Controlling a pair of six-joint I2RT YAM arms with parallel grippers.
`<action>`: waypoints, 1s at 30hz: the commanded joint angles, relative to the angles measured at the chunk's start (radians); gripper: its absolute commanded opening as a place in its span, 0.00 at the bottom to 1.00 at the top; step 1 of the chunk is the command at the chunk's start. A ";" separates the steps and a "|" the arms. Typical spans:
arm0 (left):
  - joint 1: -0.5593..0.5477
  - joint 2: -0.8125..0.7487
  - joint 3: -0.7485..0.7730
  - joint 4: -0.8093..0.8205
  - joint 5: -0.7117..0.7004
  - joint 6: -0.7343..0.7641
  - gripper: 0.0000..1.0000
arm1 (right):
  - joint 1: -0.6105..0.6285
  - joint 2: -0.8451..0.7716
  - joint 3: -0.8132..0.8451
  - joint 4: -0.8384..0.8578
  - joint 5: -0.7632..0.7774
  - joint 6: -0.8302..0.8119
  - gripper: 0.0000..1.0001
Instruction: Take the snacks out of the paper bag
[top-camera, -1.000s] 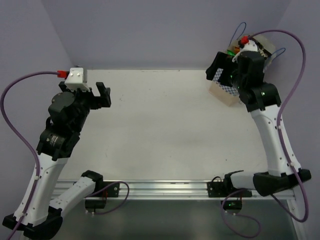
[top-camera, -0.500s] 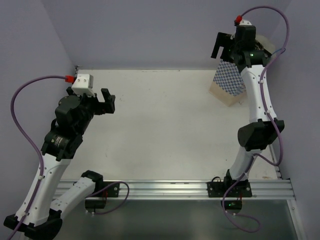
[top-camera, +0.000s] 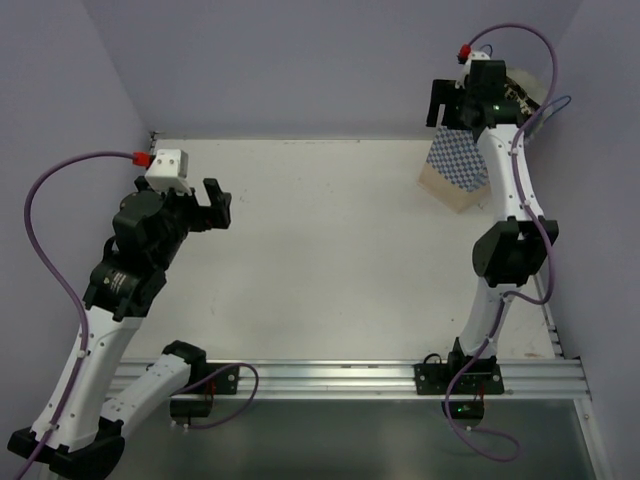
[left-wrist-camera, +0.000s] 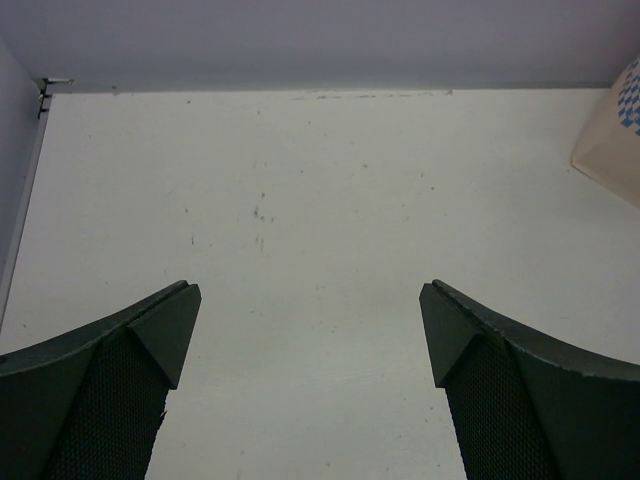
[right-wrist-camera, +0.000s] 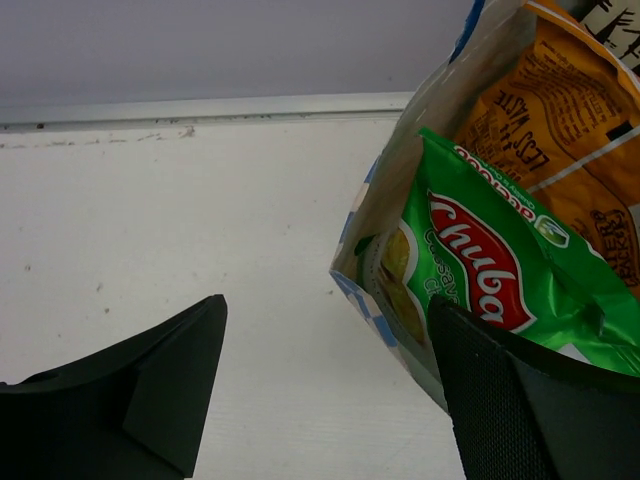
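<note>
The paper bag, tan with a blue-and-white checkered band, stands tilted at the table's far right. My right gripper hovers open and empty just above and left of its mouth. In the right wrist view the gripper is open, and its right finger overlaps the bag's rim. Inside the bag lie the green-and-white chip bag and the orange packet. A scrap of dark-and-white print shows at the top right corner. My left gripper is open and empty above the table's left side.
The white table ends at a purple back wall. The bag's corner shows at the right edge of the left wrist view. A metal rail runs along the near edge. Purple cables loop off both arms.
My right arm has straightened and lowered its gripper to above the bag's mouth. My left gripper has shifted slightly to the right.
</note>
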 joint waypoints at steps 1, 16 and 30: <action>-0.004 0.007 0.002 -0.020 0.016 -0.021 1.00 | 0.004 0.028 0.027 0.087 -0.037 -0.024 0.84; -0.004 0.009 0.017 -0.069 0.018 -0.048 1.00 | 0.004 0.112 0.030 0.186 0.041 0.004 0.60; -0.004 -0.005 0.017 -0.069 0.018 -0.053 1.00 | 0.089 -0.009 -0.084 0.157 0.073 -0.155 0.06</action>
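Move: The paper bag's near-left rim lies about 4 cm ahead of the right hand, level sideways and some 4 cm below it. From that hand, the green snack sits roughly 2 cm ahead, 7 cm to the right and 6 cm lower; the orange snack is 6 cm ahead, 10 cm right and 5 cm lower. From the left hand, the rim is about 31 cm ahead, 42 cm right and 9 cm lower. The right hand reaches forward and down, about 4 cm each, closing its fingers to pinch the bag's near-left rim. ##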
